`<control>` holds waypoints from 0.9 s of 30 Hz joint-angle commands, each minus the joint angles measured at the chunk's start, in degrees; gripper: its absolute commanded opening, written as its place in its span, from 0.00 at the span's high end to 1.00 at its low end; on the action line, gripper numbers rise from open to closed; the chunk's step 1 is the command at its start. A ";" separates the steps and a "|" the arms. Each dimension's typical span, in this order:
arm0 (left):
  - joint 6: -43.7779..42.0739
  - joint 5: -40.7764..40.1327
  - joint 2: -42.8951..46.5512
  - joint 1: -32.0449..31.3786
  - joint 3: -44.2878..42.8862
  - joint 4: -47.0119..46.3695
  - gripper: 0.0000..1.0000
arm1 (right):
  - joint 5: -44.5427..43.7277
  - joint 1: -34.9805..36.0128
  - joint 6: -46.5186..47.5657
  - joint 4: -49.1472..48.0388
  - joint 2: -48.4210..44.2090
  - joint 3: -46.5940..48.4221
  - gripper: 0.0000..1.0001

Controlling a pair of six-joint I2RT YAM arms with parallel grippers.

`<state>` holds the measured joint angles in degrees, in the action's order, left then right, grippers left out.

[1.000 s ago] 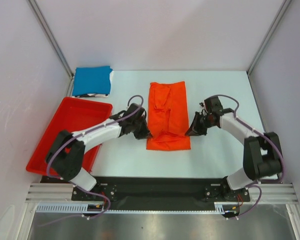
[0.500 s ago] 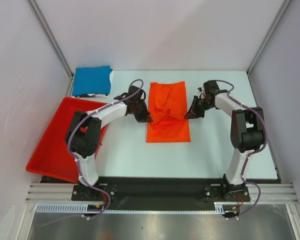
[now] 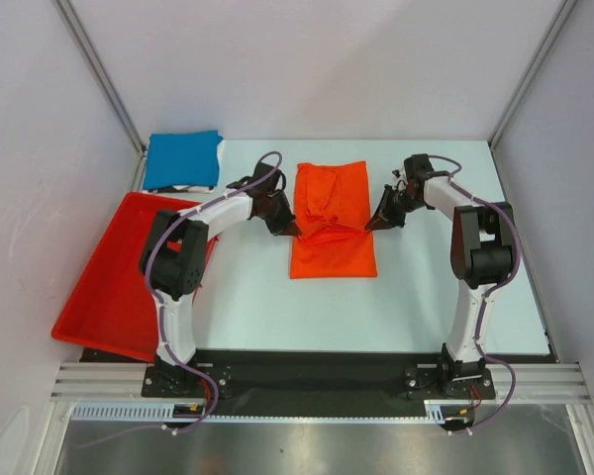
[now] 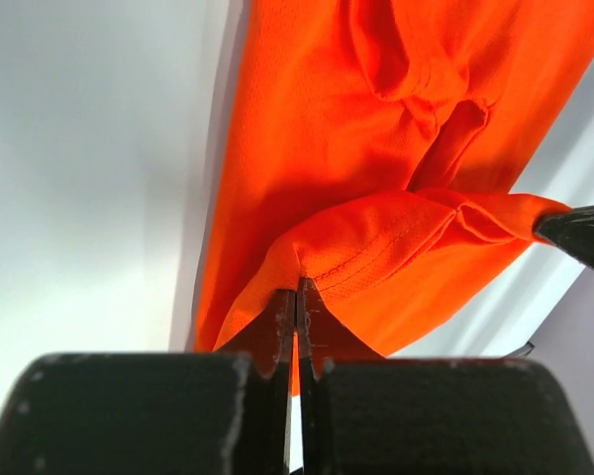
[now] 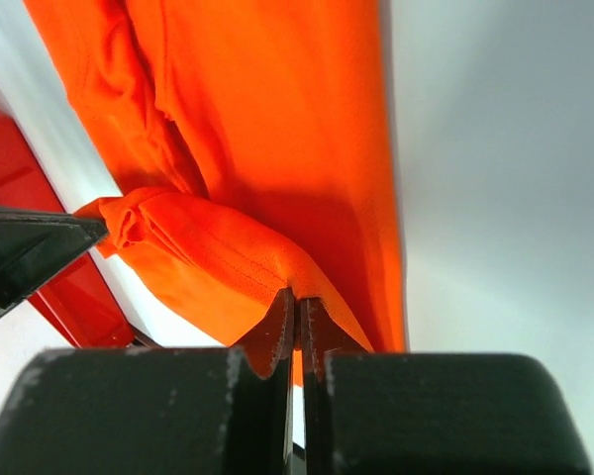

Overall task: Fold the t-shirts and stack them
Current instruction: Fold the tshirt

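Note:
The orange t-shirt (image 3: 334, 203) lies as a long narrow strip in the middle of the table. Its near hem is raised and doubled back over the strip. My left gripper (image 3: 293, 230) is shut on the hem's left corner, which shows as orange fabric (image 4: 376, 237) pinched at the left gripper's (image 4: 297, 293) tips. On the other side, my right gripper (image 3: 370, 225) is shut on the hem's right corner, the cloth (image 5: 228, 247) bunched at the right gripper's (image 5: 297, 297) tips. The blue t-shirt (image 3: 183, 159) lies folded at the back left.
A red tray (image 3: 114, 272) sits at the left, beside the left arm. Metal frame posts (image 3: 101, 71) and white walls enclose the table. In the right wrist view the red tray (image 5: 74, 297) appears beyond the shirt.
Both grippers have moved away from the bases toward the far side, carrying the orange shirt's near hem up and over the strip. The shirt's near edge has drawn back.

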<state>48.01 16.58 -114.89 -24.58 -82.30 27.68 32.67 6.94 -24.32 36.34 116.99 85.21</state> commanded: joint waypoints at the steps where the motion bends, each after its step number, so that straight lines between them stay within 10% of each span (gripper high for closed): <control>1: -1.87 1.00 -1.30 0.67 -3.56 0.18 1.00 | 0.91 -0.61 1.20 0.75 1.22 2.86 0.98; 13: -2.74 0.82 -4.29 1.37 -7.87 1.94 1.00 | 1.44 -1.49 0.85 0.67 3.95 6.37 0.95; 21: -10.38 -14.98 2.46 1.29 -11.57 9.67 0.52 | -11.09 -2.11 10.05 11.89 2.21 15.33 0.52; 27: -14.88 -12.67 13.72 -3.10 -4.02 7.40 0.54 | -17.11 3.86 10.44 9.30 -8.78 5.08 0.41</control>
<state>37.01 2.68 -109.30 -24.84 -88.99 36.56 19.03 6.39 -15.35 45.45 115.61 94.89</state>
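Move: Just ahead of both hands, about 2 cm on and 2 cm below, is where the pinched orange hem is to go down on the t-shirt's upper half. The shirt's shoulder end is roughly 19 cm ahead of the left hand and 7 cm to its right, or 18 cm ahead of the right hand and 7 cm to its left. Its near folded edge is some 11 cm back of each hand, at the same sideways offsets. Easing the still-pinched hem forward about 2 cm and barely lower over the shirt, both hands then open their fingers to over half and let go of its corners while creeping on another centimetre. They part sideways about 4 cm each, left hand leftward and right hand rightward, and lift clear, the left higher at about 5 cm, as the wrists tip some 15 to 20 degrees so the fingertips swing outward. ##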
